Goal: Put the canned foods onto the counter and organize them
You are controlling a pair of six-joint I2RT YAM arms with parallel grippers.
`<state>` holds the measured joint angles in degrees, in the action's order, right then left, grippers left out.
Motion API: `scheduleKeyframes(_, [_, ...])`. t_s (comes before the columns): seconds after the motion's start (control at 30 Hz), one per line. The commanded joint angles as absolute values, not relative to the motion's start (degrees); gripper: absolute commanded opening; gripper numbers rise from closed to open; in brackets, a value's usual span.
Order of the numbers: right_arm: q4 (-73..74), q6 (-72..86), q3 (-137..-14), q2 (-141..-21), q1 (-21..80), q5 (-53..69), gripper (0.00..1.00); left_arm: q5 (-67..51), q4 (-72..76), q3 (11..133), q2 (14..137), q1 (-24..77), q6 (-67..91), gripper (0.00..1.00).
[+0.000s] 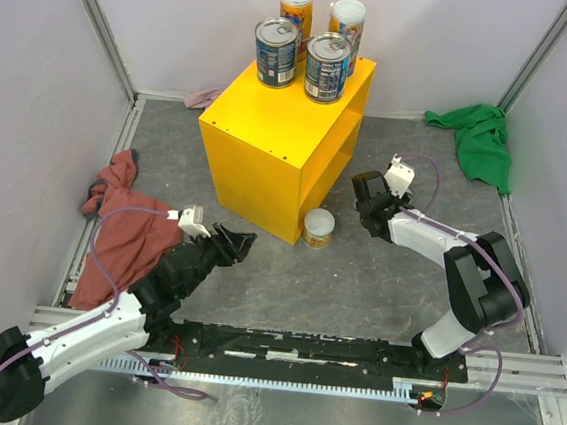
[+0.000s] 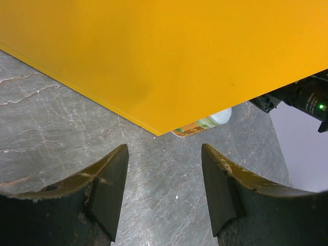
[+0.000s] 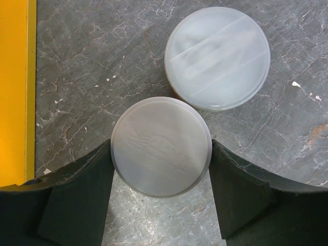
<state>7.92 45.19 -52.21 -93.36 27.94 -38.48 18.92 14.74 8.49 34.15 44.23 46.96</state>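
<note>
The yellow counter (image 1: 272,121) carries two wide blue cans (image 1: 276,53) (image 1: 327,67) and, behind them, two tall orange cans (image 1: 296,8) (image 1: 347,23). A short white-lidded can (image 1: 318,227) stands on the floor at the counter's near corner, and its edge also shows in the left wrist view (image 2: 205,123). My right gripper (image 3: 161,148) is shut on another short white-lidded can (image 3: 159,133), fingers against both sides. A third such can (image 3: 218,56) stands just beyond it, touching or nearly so. My left gripper (image 2: 164,169) hangs open and empty over the floor, facing the counter's side (image 2: 169,51).
A red cloth (image 1: 126,228) lies at the left by my left arm. A green cloth (image 1: 482,136) is bunched in the far right corner, and a pale cloth (image 1: 202,96) lies behind the counter. White walls close in three sides. The counter's yellow edge (image 3: 15,92) runs left of my right gripper.
</note>
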Motion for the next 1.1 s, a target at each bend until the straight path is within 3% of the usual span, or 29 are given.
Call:
scheduleKeyframes(0.0, [5.7,44.8,-50.6,-89.8,27.7,-38.5,0.64,18.6,14.9,9.0,33.0,44.4,48.8,0.65])
scheduleKeyframes(0.57, [5.7,41.7,-45.8,-81.7,29.9,-34.2,0.24,18.9,11.7,10.0,30.8,44.5,49.3,0.65])
scheduleKeyframes(0.9, [8.4,39.0,-42.0,-75.5,35.2,-38.3,0.17,18.8,11.1,10.3,30.6,44.5,49.6,0.66])
scheduleKeyframes(1.07, [11.3,38.1,-41.3,-69.8,39.4,-41.6,0.08,18.8,11.2,10.3,30.6,44.5,50.0,0.66])
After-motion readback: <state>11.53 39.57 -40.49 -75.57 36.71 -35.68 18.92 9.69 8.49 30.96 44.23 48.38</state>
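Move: The right hand already grips the white-lidded orange can. The yellow counter's top has its middle roughly 20 cm to this hand's left, 6 cm ahead and 20 cm up. The clear-lidded can stands almost against the held one, about 3 cm ahead and 5 cm right; the corner can by the counter is about 12 cm left and 5 cm back. From the left hand, the counter top's middle is some 15 cm ahead, 7 cm right and 12 cm higher. Keeping the orange can pinched between its fingers, the right hand draws it back towards its base by some 7 cm, away from the clear-lidded can, slowly at first, then faster. It veers a little left towards the corner can, rises about 2 cm, mostly late, and turns roughly 15 degrees counter-clockwise. ##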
